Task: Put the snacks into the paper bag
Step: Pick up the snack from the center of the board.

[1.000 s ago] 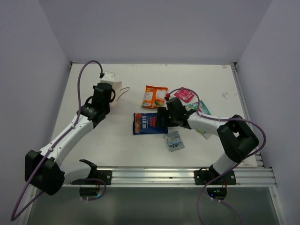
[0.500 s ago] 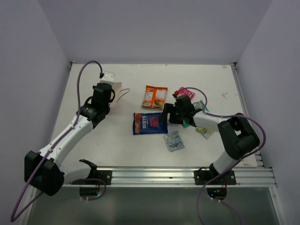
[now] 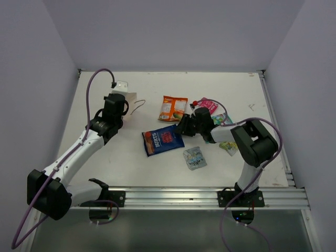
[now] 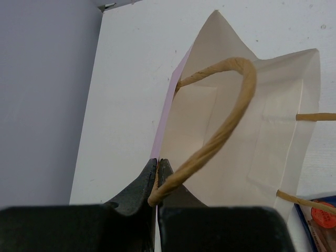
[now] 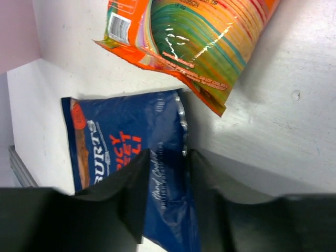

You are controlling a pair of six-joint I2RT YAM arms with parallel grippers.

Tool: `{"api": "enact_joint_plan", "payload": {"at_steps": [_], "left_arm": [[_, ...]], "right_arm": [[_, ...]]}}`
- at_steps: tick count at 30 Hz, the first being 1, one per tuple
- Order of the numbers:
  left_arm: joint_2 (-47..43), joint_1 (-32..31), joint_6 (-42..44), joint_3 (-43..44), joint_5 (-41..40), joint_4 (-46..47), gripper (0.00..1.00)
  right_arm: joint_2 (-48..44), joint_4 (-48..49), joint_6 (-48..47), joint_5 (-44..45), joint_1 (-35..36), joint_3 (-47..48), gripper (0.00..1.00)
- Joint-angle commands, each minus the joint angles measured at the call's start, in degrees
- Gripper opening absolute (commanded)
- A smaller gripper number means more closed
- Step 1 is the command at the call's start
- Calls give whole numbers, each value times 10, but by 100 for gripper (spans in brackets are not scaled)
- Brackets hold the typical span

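In the left wrist view my left gripper (image 4: 157,163) is shut on the near rim of the pale pink paper bag (image 4: 236,131), beside a tan string handle (image 4: 231,110); the bag's mouth gapes toward the camera. From above, that gripper (image 3: 122,96) and the bag (image 3: 127,90) sit at the table's back left. My right gripper (image 5: 168,157) is closing on the crinkled right end of the dark blue packet (image 5: 121,136), one finger on each side. The top view has this gripper (image 3: 182,127) at the tilted blue packet (image 3: 163,140). The orange packet (image 3: 173,107) lies just behind it.
A pink-red packet (image 3: 207,105), a teal one (image 3: 223,119) and a yellow-green one (image 3: 231,148) lie partly under my right arm. A silver-grey packet (image 3: 195,157) sits in front of it. A metal rail (image 3: 199,195) runs along the near edge.
My right gripper has moved left onto the blue packet's end and narrowed around it. The packet has shifted left and rotated. The left arm and bag have not moved.
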Motion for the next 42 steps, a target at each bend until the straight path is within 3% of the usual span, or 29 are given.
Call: {"api": "enact_joint_plan", "payload": {"at_steps": [1, 2, 7, 17, 22, 32, 42], "left_arm": [[-14, 2, 10, -3, -6, 32, 0], [-14, 2, 10, -3, -5, 32, 0], [-12, 2, 10, -3, -2, 32, 0], [-10, 2, 9, 0, 0, 29, 0], [-11, 2, 8, 0, 2, 29, 0], [-14, 2, 2, 1, 12, 25, 0], [-19, 2, -3, 0, 11, 24, 0]], "right_arm": [[41, -60, -6, 36, 2, -35, 37], [40, -63, -9, 36, 2, -36, 26], [-11, -80, -15, 41, 1, -38, 0], [-180, -239, -54, 139, 2, 7, 0], [-220, -304, -66, 253, -7, 27, 0], [-256, -308, -31, 332, -87, -13, 0], [-269, -291, -10, 326, -169, -50, 0]]}}
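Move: The blue chip bag at the board's centre has its right-hand end right under the half-open right fingers; its middle lies about 8 cm to the hand's left, 5 cm back and 1 cm lower. The orange bag sits some 10 cm ahead and 3 cm left of the hand, the silver packet about 13 cm back and 7 cm right, and the teal candy bag roughly 17 cm right and 1 cm ahead. From the left hand, the blue bag is about 24 cm right, 6 cm back and 20 cm below. Sinking barely a centimetre, the right hand shuts its fingers on the right-hand end of the blue bag and pinches it, then eases back a little and rises about 6 cm from its start. From there it sweeps right towards the teal candy bag, some 20 cm in all, ending a little lower again, the wrist turning clockwise by about 35 degrees, the grip kept. ##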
